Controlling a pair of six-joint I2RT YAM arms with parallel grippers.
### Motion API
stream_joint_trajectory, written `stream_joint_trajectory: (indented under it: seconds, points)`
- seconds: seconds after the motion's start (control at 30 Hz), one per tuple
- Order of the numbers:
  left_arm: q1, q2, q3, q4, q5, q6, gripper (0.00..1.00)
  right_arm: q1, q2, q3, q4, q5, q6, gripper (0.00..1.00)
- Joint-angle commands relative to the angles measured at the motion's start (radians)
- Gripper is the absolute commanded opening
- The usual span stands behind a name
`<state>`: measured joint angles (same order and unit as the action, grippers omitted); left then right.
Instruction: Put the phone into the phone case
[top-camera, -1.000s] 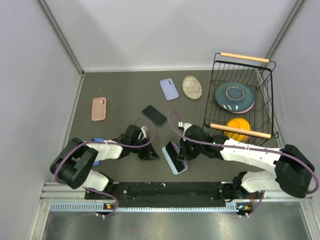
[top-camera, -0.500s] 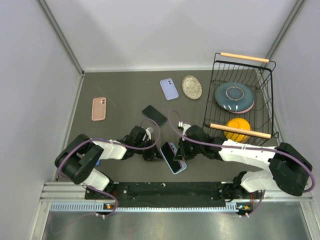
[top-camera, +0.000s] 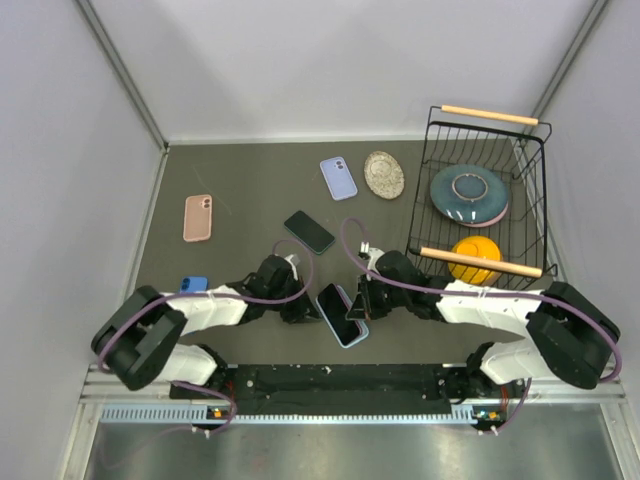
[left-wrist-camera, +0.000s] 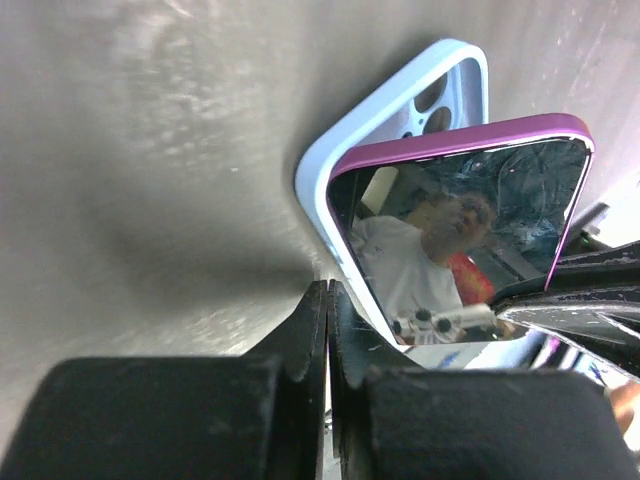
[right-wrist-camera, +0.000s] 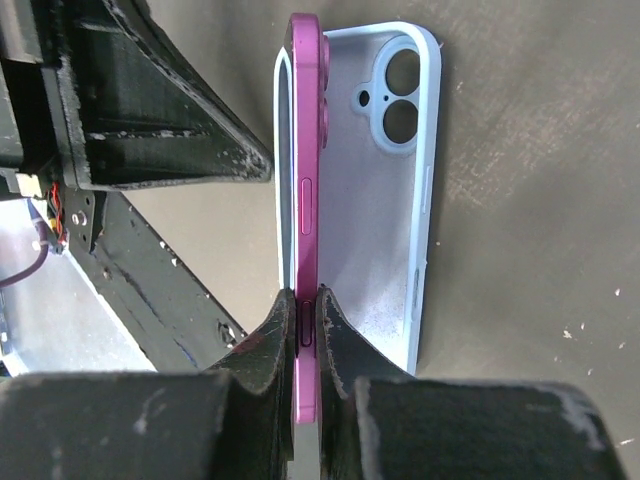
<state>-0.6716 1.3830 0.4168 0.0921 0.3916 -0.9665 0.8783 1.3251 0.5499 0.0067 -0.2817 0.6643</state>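
The phone (top-camera: 338, 311), magenta-edged with a black screen, leans screen-up over the light blue phone case (top-camera: 354, 334) lying near the table's front edge. My right gripper (top-camera: 362, 302) is shut on the phone's long side; in the right wrist view the phone (right-wrist-camera: 305, 190) stands on edge between the jaws, its lower edge inside the case (right-wrist-camera: 375, 240). My left gripper (top-camera: 310, 312) is shut with nothing in it, tips against the case's left rim. In the left wrist view the phone (left-wrist-camera: 460, 230) covers most of the case (left-wrist-camera: 400, 110) beyond the gripper (left-wrist-camera: 327, 292).
A black phone (top-camera: 309, 231), a lavender case (top-camera: 338, 177), a pink case (top-camera: 198, 217) and a speckled plate (top-camera: 384, 173) lie further back. A wire basket (top-camera: 490, 114) at the right holds a blue plate (top-camera: 468, 194) and an orange object (top-camera: 475, 257). A small blue object (top-camera: 194, 284) is beside the left arm.
The phone has tipped from nearly upright on its edge to leaning lower over the case, screen now facing up-left. Both grippers stayed shut and near the case.
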Motion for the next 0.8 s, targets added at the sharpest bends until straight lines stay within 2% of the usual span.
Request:
stream_joint_trajectory:
  seconds: [0.0,0.1,0.13,0.17,0.23,0.3,0.47,0.57,0.7,0.77]
  points:
    - [-0.002,-0.125,-0.007,-0.138,-0.166,0.015,0.07,0.019,0.066,-0.027,-0.005,0.091,-0.038,0.04]
    - [-0.002,-0.179,0.008,-0.196,-0.194,0.023,0.22,0.019,0.06,-0.024,-0.004,0.095,-0.038,0.07]
    - [-0.002,-0.189,0.016,-0.207,-0.2,0.026,0.33,0.019,0.057,-0.022,-0.005,0.095,-0.038,0.08]
    - [-0.002,-0.197,0.017,-0.212,-0.203,0.029,0.36,0.019,0.056,-0.016,-0.005,0.098,-0.038,0.09]
    - [-0.002,-0.21,0.016,-0.2,-0.204,0.028,0.48,0.019,0.054,-0.008,-0.045,0.108,-0.038,0.15]
    - [-0.002,-0.203,0.013,-0.171,-0.198,0.028,0.53,0.021,0.052,0.005,-0.066,0.139,-0.04,0.19]
    - [-0.002,-0.148,0.022,-0.129,-0.172,0.031,0.55,0.019,0.016,0.036,-0.122,0.168,-0.049,0.27]
    - [-0.002,-0.101,0.033,-0.101,-0.142,0.035,0.55,0.019,-0.004,0.053,-0.163,0.194,-0.061,0.34]
    - [-0.003,-0.041,0.051,-0.042,-0.123,0.043,0.55,0.019,-0.023,0.061,-0.178,0.233,-0.084,0.51]
    - [-0.003,-0.023,0.065,-0.038,-0.12,0.049,0.55,0.017,-0.02,0.068,-0.18,0.245,-0.095,0.54]
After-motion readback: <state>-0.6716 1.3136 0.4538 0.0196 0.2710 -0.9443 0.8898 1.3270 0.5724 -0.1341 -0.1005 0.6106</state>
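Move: The phone stands tilted in the right gripper, pinched by its raised right long edge. Its middle is about 3 cm left of that hand, 1 cm ahead and 2 cm below. The blue case lies open under it, 2 cm left and 4 cm down. From the left hand, the case's middle is some 6 cm to the right, level fore and aft and 1 cm lower. A dark phone lies about 21 cm ahead of the left hand and 2 cm to its left. Open the right gripper to about half and let the phone's raised edge go over the case, then move that hand some 3 cm right and 2 cm down, clear of the edge, tipping about 10 degrees. Meanwhile draw the shut left fingertips away from the case's left edge, nearly 3 cm left and slightly up. Open them halfway, then bring them back about 2 cm right and a little forward. ##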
